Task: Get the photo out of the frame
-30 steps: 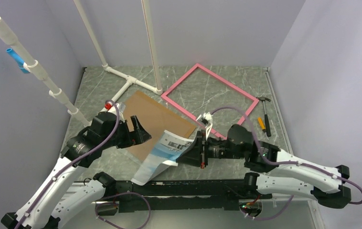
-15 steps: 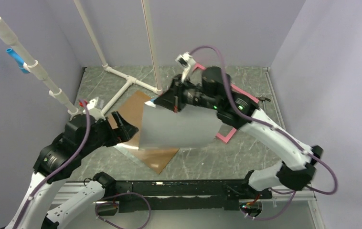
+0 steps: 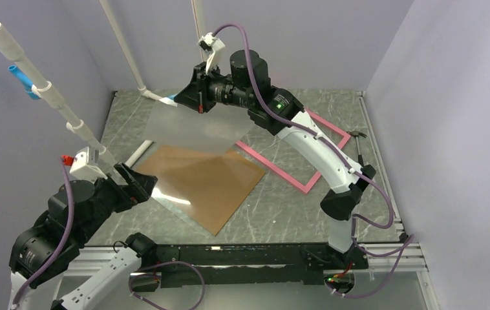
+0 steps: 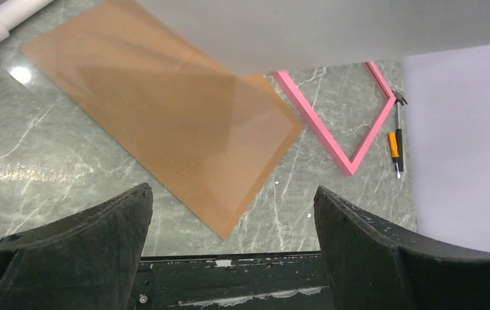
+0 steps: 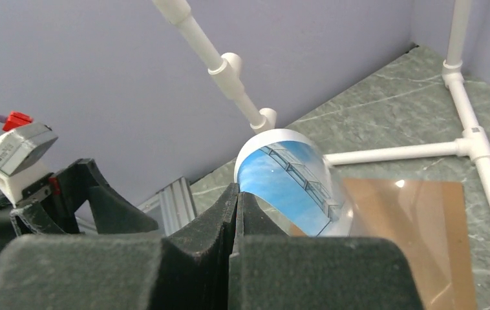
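Note:
My right gripper (image 3: 198, 97) is raised high at the back, shut on one edge of the photo (image 3: 194, 126), which hangs in the air with its white back toward the top camera. In the right wrist view the photo (image 5: 287, 181) curls up from my shut right gripper (image 5: 237, 194), blue sky and building lines showing. The pink frame (image 3: 281, 174) lies flat on the table to the right, partly behind the right arm. The brown backing board (image 3: 207, 184) lies under a clear sheet on the table. My left gripper (image 3: 136, 184) stands open at the board's left corner, holding nothing; in its own view the left gripper (image 4: 233, 190) is wide open.
A white pipe stand (image 3: 165, 100) rises at the back left, close to the hanging photo. A hammer with a black grip (image 4: 395, 139) lies by the right wall beyond the frame (image 4: 313, 119). A shiny clear strip (image 3: 168, 197) shows along the board's near-left edge.
The right arm has swung the photo up from the front of the table to high at the back left. The left arm has drawn back toward the near left, still open.

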### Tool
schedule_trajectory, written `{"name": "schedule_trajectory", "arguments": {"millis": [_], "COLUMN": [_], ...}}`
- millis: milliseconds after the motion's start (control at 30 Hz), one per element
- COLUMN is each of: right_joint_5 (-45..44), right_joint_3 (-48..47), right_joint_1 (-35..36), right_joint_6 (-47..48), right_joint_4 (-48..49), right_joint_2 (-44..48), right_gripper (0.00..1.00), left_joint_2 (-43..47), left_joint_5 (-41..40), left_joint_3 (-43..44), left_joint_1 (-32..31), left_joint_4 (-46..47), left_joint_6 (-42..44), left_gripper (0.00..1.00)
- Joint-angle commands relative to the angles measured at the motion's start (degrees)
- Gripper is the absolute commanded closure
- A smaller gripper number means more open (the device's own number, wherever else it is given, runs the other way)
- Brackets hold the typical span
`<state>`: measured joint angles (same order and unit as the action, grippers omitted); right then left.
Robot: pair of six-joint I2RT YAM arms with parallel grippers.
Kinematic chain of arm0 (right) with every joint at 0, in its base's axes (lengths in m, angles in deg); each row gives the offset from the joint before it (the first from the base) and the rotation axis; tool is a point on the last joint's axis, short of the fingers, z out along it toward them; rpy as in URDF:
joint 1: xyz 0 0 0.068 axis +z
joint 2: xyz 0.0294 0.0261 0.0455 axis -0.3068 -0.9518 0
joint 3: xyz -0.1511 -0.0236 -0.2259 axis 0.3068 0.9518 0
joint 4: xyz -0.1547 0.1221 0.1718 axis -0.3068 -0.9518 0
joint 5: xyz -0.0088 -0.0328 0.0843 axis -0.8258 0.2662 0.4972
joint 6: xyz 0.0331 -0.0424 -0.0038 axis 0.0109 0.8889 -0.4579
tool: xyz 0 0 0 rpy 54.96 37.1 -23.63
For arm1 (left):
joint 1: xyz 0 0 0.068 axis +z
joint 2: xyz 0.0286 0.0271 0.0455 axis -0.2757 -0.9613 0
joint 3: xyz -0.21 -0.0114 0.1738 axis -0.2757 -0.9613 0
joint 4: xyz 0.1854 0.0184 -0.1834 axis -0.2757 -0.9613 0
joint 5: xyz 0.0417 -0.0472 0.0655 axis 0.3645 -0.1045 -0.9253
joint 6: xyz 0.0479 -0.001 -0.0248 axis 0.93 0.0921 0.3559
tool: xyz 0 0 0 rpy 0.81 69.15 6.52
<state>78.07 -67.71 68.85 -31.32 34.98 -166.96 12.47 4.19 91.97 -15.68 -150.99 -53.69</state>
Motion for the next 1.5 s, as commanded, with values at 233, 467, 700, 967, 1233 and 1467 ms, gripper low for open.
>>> {"name": "schedule_trajectory", "arguments": {"millis": [233, 467, 700, 967, 1233, 1467], "right_joint_5": [-12.33, -18.29, -19.35, -13.46, -4.63, -5.44], "right_joint_3": [32.62, 64.32, 79.02, 89.72, 97.87, 98.78], "right_joint_1": [10.50, 15.15, 15.75, 17.49, 19.97, 19.72], "right_joint_6": [5.13, -6.72, -13.99, -20.87, -29.90, -27.26], "right_joint_4": [13.40, 33.01, 40.15, 44.75, 50.31, 45.08], "right_joint_2": [14.82, 21.09, 20.06, 21.92, 24.71, 27.86], "right_gripper": [1.00, 1.00, 1.00, 1.00, 1.00, 1.00], "left_joint_2": [0.91, 1.20, 0.53, 1.39, 1.38, 0.63], "left_joint_5": [-1.35, 0.67, 3.20, 4.88, 5.94, 7.02], "left_joint_3": [2.86, 0.88, -0.34, -1.96, -3.03, -3.18], "left_joint_1": [0.14, 0.18, 0.13, 0.17, 0.09, 0.08], "left_joint_4": [-2.60, -1.84, -0.66, -0.25, 0.44, 1.26], "left_joint_6": [-0.80, -1.76, -2.29, -3.21, -3.45, -3.11], "left_gripper": [0.04, 0.04, 0.04, 0.04, 0.04, 0.04]}}
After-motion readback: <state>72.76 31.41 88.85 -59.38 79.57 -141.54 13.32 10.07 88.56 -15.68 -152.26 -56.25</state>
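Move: My right hand holds the photo high by its border. The near corner of the brown backing board, where I take the photo, lies about 18 cm back, 5 cm right and some 45 cm below; the board's middle is almost straight beneath me. The pink frame lies roughly 15 cm ahead and 31 cm right, equally low. From my idle left hand, that near corner is about 17 cm right, 4 cm back and 31 cm down. With shut fingers I sweep my right hand quickly down almost 40 cm and back some 23 cm, also drifting right, drawing the photo back over the backing board towards its near corner and the table's near edge. On the way the fingers dip and the hand rolls by some 40 degrees. My left hand stays wide open and empty, sinking about 2 cm. ##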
